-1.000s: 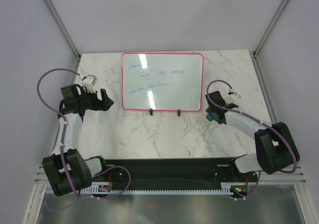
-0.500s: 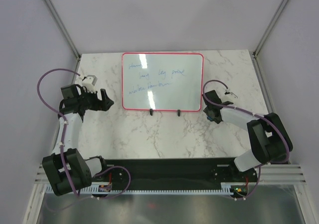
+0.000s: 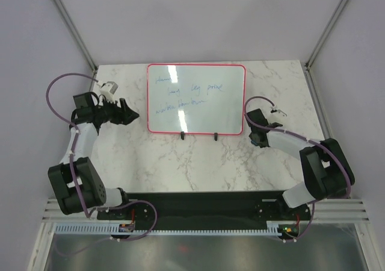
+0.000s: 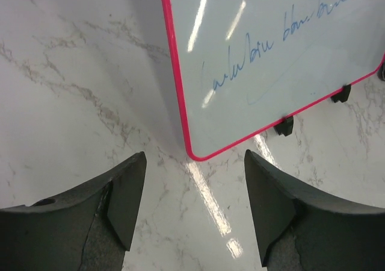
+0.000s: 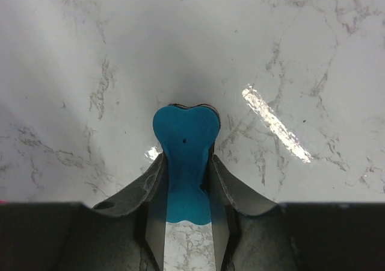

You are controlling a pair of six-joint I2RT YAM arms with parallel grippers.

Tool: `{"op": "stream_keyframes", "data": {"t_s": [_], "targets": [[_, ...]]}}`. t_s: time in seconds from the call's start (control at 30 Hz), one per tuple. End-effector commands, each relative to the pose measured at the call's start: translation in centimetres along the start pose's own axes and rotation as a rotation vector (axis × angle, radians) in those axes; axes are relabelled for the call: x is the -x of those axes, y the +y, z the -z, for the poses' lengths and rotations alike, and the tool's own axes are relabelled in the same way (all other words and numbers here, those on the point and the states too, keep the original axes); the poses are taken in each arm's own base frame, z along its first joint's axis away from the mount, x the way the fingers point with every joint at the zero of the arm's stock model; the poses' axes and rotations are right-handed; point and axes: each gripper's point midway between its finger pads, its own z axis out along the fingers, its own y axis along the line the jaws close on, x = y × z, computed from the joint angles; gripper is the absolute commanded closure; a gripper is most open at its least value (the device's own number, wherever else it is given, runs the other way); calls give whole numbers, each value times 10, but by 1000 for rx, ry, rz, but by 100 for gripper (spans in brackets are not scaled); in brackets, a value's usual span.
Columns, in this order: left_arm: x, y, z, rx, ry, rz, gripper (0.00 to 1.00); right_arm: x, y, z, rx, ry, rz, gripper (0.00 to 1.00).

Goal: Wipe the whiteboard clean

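Note:
The whiteboard (image 3: 196, 99), white with a red frame and blue handwriting, stands on two black feet at the middle back of the marble table. In the left wrist view its lower left corner (image 4: 198, 153) lies just beyond my left gripper (image 4: 194, 160), whose jaws are open with only bare table between them. In the top view that left gripper (image 3: 129, 115) sits just left of the board's lower left corner, not touching it. My right gripper (image 5: 186, 162) is shut on a small blue eraser (image 5: 185, 132) that rests on the table. The right gripper (image 3: 257, 140) is off the board's lower right corner.
The board's black feet (image 3: 183, 136) (image 3: 216, 137) stand on the marble table (image 3: 198, 162). Grey walls and metal corner posts (image 3: 72, 27) close in the back and sides. A black base rail (image 3: 198, 202) runs along the near edge.
The right gripper closed onto the blue eraser. The left arm swung back and slightly toward the board's corner, and its jaws narrowed a little.

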Motion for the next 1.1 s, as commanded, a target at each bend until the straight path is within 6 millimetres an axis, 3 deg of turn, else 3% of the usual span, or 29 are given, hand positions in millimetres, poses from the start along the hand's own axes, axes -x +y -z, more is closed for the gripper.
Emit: {"op": "stream_keyframes", "data": {"t_s": [0.0, 0.17, 0.27, 0.3, 0.5, 0.7, 0.73, 0.8, 0.83, 0.87, 0.93, 1.07], "targets": [[49, -11, -9, -168, -112, -75, 27, 31, 9, 15, 44, -96, 45, 100], [70, -9, -28, -326, -159, -81, 28, 71, 9, 41, 75, -227, 83, 100], [80, -4, -38, -385, -179, -107, 25, 93, 40, 63, 249, -294, 215, 100], [78, 0, -42, -400, -179, -110, 23, 91, 53, 71, 335, -279, 250, 100], [82, 11, -56, -452, -197, -172, 20, 134, 97, 125, 586, -466, 369, 100], [75, 18, -86, -493, -169, -168, 20, 134, 158, 172, 917, -516, 436, 100], [73, 18, -91, -497, -163, -167, 20, 125, 169, 171, 944, -502, 458, 100], [71, 19, -104, -517, -148, -150, 20, 126, 185, 180, 975, -529, 495, 100], [71, 17, -106, -540, -146, -141, 21, 114, 196, 175, 980, -506, 537, 100], [76, 17, -107, -555, -152, -145, 21, 119, 208, 184, 993, -530, 560, 100], [70, 17, -112, -594, -140, -107, 22, 103, 224, 179, 1004, -499, 613, 100], [63, 18, -115, -615, -137, -104, 29, 99, 256, 193, 1035, -541, 641, 100]]}}
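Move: Some 30 cm to the left of the right hand, which already grips the eraser on the table, lies the middle of the tilted whiteboard, about 14 cm farther out and 10 cm higher; its near right corner is 8 cm left and 3 cm ahead, and the word at the right of its writing 22 cm left, 16 cm ahead. From the left hand, the board's left edge has its middle about 12 cm ahead, 6 cm right and slightly lower. Lifting the eraser off the table, the right hand keeps its pinch and climbs about 20 cm, then sweeps left and forward over the board's right part, levelling off, while the wrist tips up and swings some 60 degrees counter-clockwise. The left hand, fingers staying open, reaches about 12 cm forward and a little right to the board's left edge, turning clockwise and dipping at the end. ##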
